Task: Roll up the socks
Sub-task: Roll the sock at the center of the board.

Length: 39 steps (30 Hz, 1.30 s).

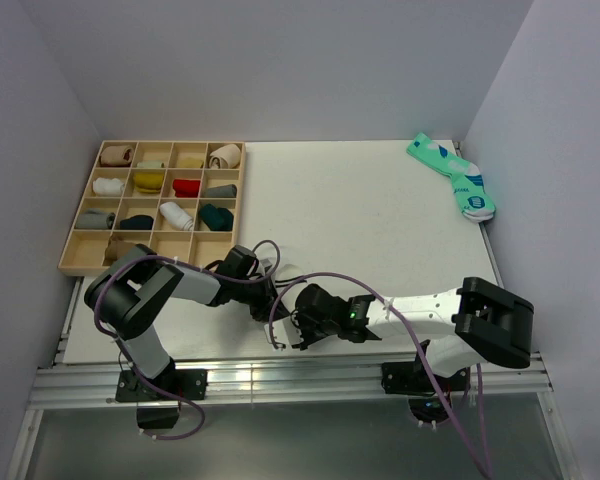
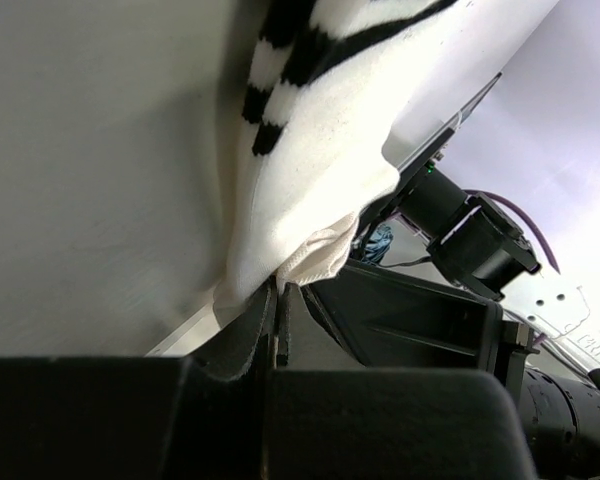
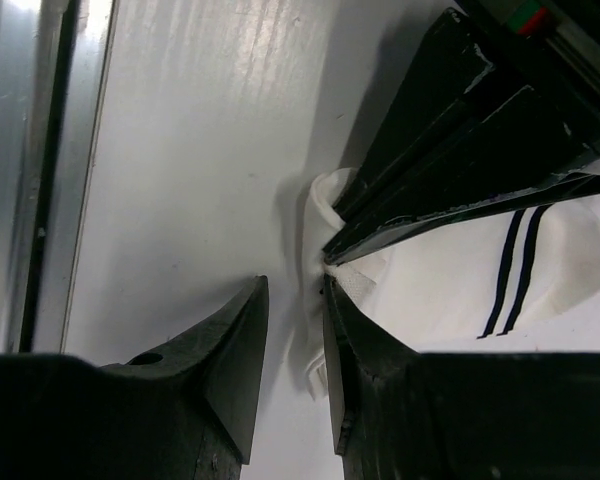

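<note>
A white sock (image 2: pixel 310 150) with dark cuff stripes lies on the table near its front edge, where both grippers meet. My left gripper (image 2: pixel 280 287) is shut on the sock's white edge, and the fabric bunches up from its tips. In the right wrist view the same sock (image 3: pixel 450 290) spreads to the right, its two thin stripes showing, under the left arm's black fingers (image 3: pixel 450 170). My right gripper (image 3: pixel 295 285) is open, its jaws a finger-width apart; a raised fold of the sock stands between them against the right finger. A teal pair of socks (image 1: pixel 453 177) lies at the far right corner.
A wooden tray (image 1: pixel 80 255) with several compartments, most holding rolled socks, sits at the back left. The metal rail (image 1: pixel 280 378) of the table's front edge runs just below the grippers. Purple cables loop over both arms. Walls close in the table on three sides.
</note>
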Motion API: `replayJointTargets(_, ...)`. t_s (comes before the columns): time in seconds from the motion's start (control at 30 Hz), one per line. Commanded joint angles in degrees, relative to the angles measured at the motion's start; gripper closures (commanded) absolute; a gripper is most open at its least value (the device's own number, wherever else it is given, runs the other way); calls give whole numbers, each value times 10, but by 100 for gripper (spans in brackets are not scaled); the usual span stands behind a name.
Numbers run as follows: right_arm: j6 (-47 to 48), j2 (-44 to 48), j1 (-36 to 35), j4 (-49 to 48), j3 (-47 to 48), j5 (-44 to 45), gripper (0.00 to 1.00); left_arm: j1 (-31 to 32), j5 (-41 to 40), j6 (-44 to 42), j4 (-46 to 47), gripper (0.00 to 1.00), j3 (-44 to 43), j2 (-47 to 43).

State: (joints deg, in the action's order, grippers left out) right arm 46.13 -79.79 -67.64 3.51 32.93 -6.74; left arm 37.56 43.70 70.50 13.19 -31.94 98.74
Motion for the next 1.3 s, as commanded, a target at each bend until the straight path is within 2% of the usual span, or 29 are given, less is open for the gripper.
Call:
replayJointTargets(0.0, 0, -13, -4, -53, 21, 24, 64, -1, 17, -3, -32, 100, 7, 2)
replayJointTargets(0.33, 0, -38, -4, -67, 35, 47, 62, 0, 23, -16, -38, 100, 8, 0)
replayJointTargets(0.53, 1, -63, -3, -39, 52, 35, 61, -1, 27, -26, -44, 100, 4, -11)
replayJointTargets(0.57, 0, -65, -3, -39, 54, 31, 62, -1, 28, -32, -48, 100, 0, -13)
replayJointTargets(0.6, 0, -66, -3, -26, 57, 30, 68, -1, 27, -37, -54, 100, -3, -14)
replayJointTargets(0.8, -7, -58, 7, 13, 64, 6, 86, -6, 19, -52, -67, 98, -19, -27)
replayJointTargets(0.83, -7, -55, 10, 19, 66, -1, 86, -7, 16, -56, -70, 98, -22, -28)
replayJointTargets(0.93, -10, -50, 22, 56, 83, -33, 86, -8, -16, -79, -100, 92, -40, -44)
replayJointTargets(1.0, -17, -48, 31, 94, 96, -58, 88, -8, -39, -95, -115, 84, -51, -59)
replayJointTargets(1.1, -19, -50, 50, 144, 134, -103, 89, -9, -100, -105, -148, 79, -55, -107)
replayJointTargets(1.2, -21, -49, 68, 182, 157, -139, 89, -12, -153, -85, -141, 75, -33, -148)
replayJointTargets(1.27, -20, -50, 80, 209, 168, -167, 89, -13, -183, -64, -113, 75, -7, -167)
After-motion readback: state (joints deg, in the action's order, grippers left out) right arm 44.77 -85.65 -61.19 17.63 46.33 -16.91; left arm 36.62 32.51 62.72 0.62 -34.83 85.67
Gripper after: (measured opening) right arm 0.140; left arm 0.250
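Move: The white sock's near end, a bunched fold, is still pinched in the shut left fingers, right at their tips and just off the board. From the right hand, partly open, that fold lies about 2 cm ahead and 2 cm to the left, nearly level in height. The sock's black stripes are some 8 cm straight ahead of the left hand; the sock tray's near right corner is about 10 cm ahead and 13 cm to its left. The white sock's near end is held by the left fingers while the right hand slides forward and left about 2 cm to it, low over the board, and closes on the fold. Then the left fingers open and leave, up and forward about 3 cm each and slightly left, the hand tilting some 15 degrees; the right keeps its pinch, rises about 2 cm and tilts slightly. ##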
